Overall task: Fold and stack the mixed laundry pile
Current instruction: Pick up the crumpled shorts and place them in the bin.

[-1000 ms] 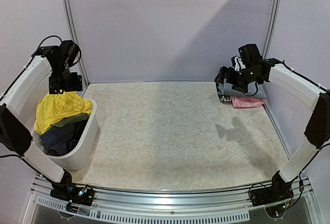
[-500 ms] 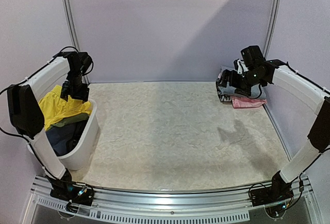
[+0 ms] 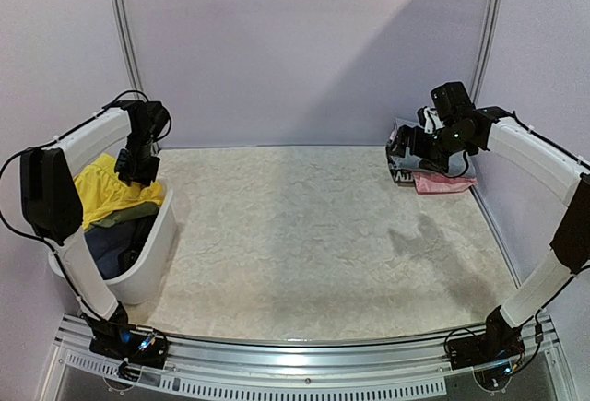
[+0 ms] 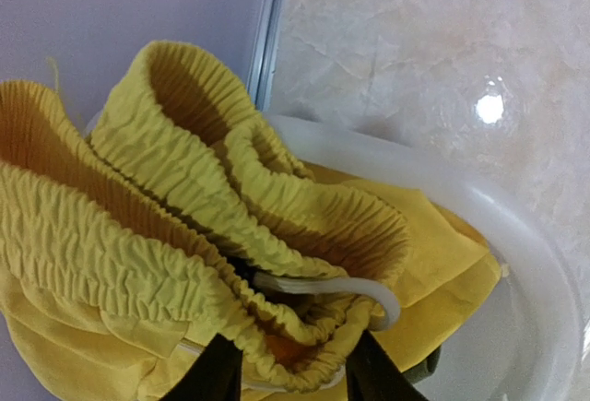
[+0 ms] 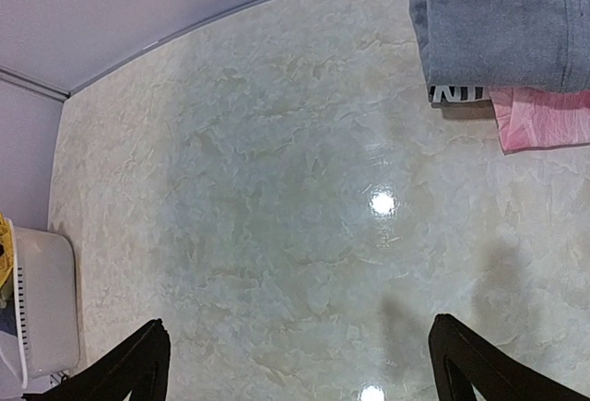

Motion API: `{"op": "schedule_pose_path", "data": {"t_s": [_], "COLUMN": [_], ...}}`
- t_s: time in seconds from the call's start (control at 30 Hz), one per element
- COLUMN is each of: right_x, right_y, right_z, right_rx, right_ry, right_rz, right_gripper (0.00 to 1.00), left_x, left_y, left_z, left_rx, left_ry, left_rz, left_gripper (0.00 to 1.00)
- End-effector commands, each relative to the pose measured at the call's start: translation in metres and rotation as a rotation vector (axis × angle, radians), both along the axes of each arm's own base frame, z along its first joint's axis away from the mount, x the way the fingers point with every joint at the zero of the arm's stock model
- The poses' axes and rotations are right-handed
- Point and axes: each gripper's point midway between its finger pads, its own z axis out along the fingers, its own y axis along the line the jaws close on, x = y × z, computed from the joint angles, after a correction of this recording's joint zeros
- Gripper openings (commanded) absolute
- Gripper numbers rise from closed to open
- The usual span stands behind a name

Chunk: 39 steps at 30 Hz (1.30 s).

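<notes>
The yellow shorts [image 3: 106,194] lie on top of the laundry pile in the white tub [image 3: 159,252], over an olive piece [image 3: 124,218] and a dark blue one [image 3: 109,244]. My left gripper [image 3: 138,172] reaches into the tub's far end. In the left wrist view its jaws [image 4: 293,364] pinch the gathered elastic waistband of the shorts [image 4: 184,189], beside a white drawstring [image 4: 332,283]. My right gripper [image 3: 401,157] hovers open at the far right, with only bare table between its fingers [image 5: 152,346]. Close by lies a folded grey garment [image 5: 498,23] on a pink piece [image 5: 544,115].
The tub rim [image 4: 516,235] stands against the left wall post. The folded stack [image 3: 442,182] sits in the far right corner by the side wall. A marbled beige tabletop [image 3: 313,235] spreads between the tub and the stack.
My left arm has swung down and right from above the tub onto the shorts, and its jaws have closed in on the waistband. The right arm has barely moved.
</notes>
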Motion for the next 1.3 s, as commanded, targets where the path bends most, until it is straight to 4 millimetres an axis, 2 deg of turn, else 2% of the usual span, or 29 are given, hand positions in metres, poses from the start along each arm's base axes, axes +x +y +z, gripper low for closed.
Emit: {"op": "schedule_pose_path", "data": {"t_s": [0.0, 0.07, 0.17, 0.23, 0.43, 0.63, 1.03, 1.17, 1.27], "right_x": [-0.001, 0.000, 0.000, 0.000, 0.004, 0.009, 0.012, 0.014, 0.014], "right_y": [0.007, 0.008, 0.008, 0.009, 0.013, 0.017, 0.022, 0.021, 0.016], "right_z": [0.002, 0.001, 0.001, 0.001, 0.011, 0.021, 0.041, 0.053, 0.061], "right_rx": [0.015, 0.015, 0.016, 0.015, 0.021, 0.035, 0.048, 0.036, 0.012], "right_ry": [0.016, 0.016, 0.016, 0.016, -0.009, -0.031, -0.067, -0.097, -0.124], "right_rz": [0.027, 0.027, 0.033, 0.038, 0.057, 0.072, 0.100, 0.104, 0.098], "right_gripper": [0.99, 0.99, 0.99, 0.99, 0.99, 0.99, 0.99, 0.99, 0.99], "left_x": [0.006, 0.007, 0.006, 0.007, 0.009, 0.014, 0.026, 0.026, 0.023], "left_y": [0.006, 0.007, 0.008, 0.009, 0.010, -0.007, -0.080, -0.121, -0.158], "left_z": [-0.004, 0.002, 0.017, 0.035, 0.104, 0.176, 0.314, 0.358, 0.380], "left_rx": [0.014, 0.014, 0.016, 0.021, 0.004, -0.084, -0.302, -0.385, -0.430], "left_ry": [-0.024, -0.050, -0.101, -0.150, -0.332, -0.550, -0.992, -1.105, -1.166], "left_rz": [-0.007, -0.004, -0.001, 0.002, 0.010, -0.031, -0.260, -0.398, -0.498], "left_gripper": [0.15, 0.00, 0.00, 0.00, 0.00, 0.00, 0.00, 0.00, 0.00]}}
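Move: The yellow shorts lie crumpled on the clothes in the white basket, their elastic waistband already between the left hand's half-closed fingers; their middle is about 4 cm left, 3 cm back and 5 cm below. From that hand the green garment is some 4 cm left, 8 cm back and 8 cm down, the dark blue garment about 5 cm left, 14 cm back and 10 cm down. From the right hand the shorts lie roughly 70 cm left, 6 cm back and 10 cm lower. The left fingers finish closing and pinch the shorts' waistband almost in place, then the hand lifts the shorts more than 30 cm up out of the basket, speeding up after a slow start and swinging some 10 cm to the right over the last third, while the wrist tips up about 60 degrees so that the fingers swing from pointing down to pointing forward. The open, empty right hand stays near the folded pile and only rises about 5 cm, drifting slightly left. ##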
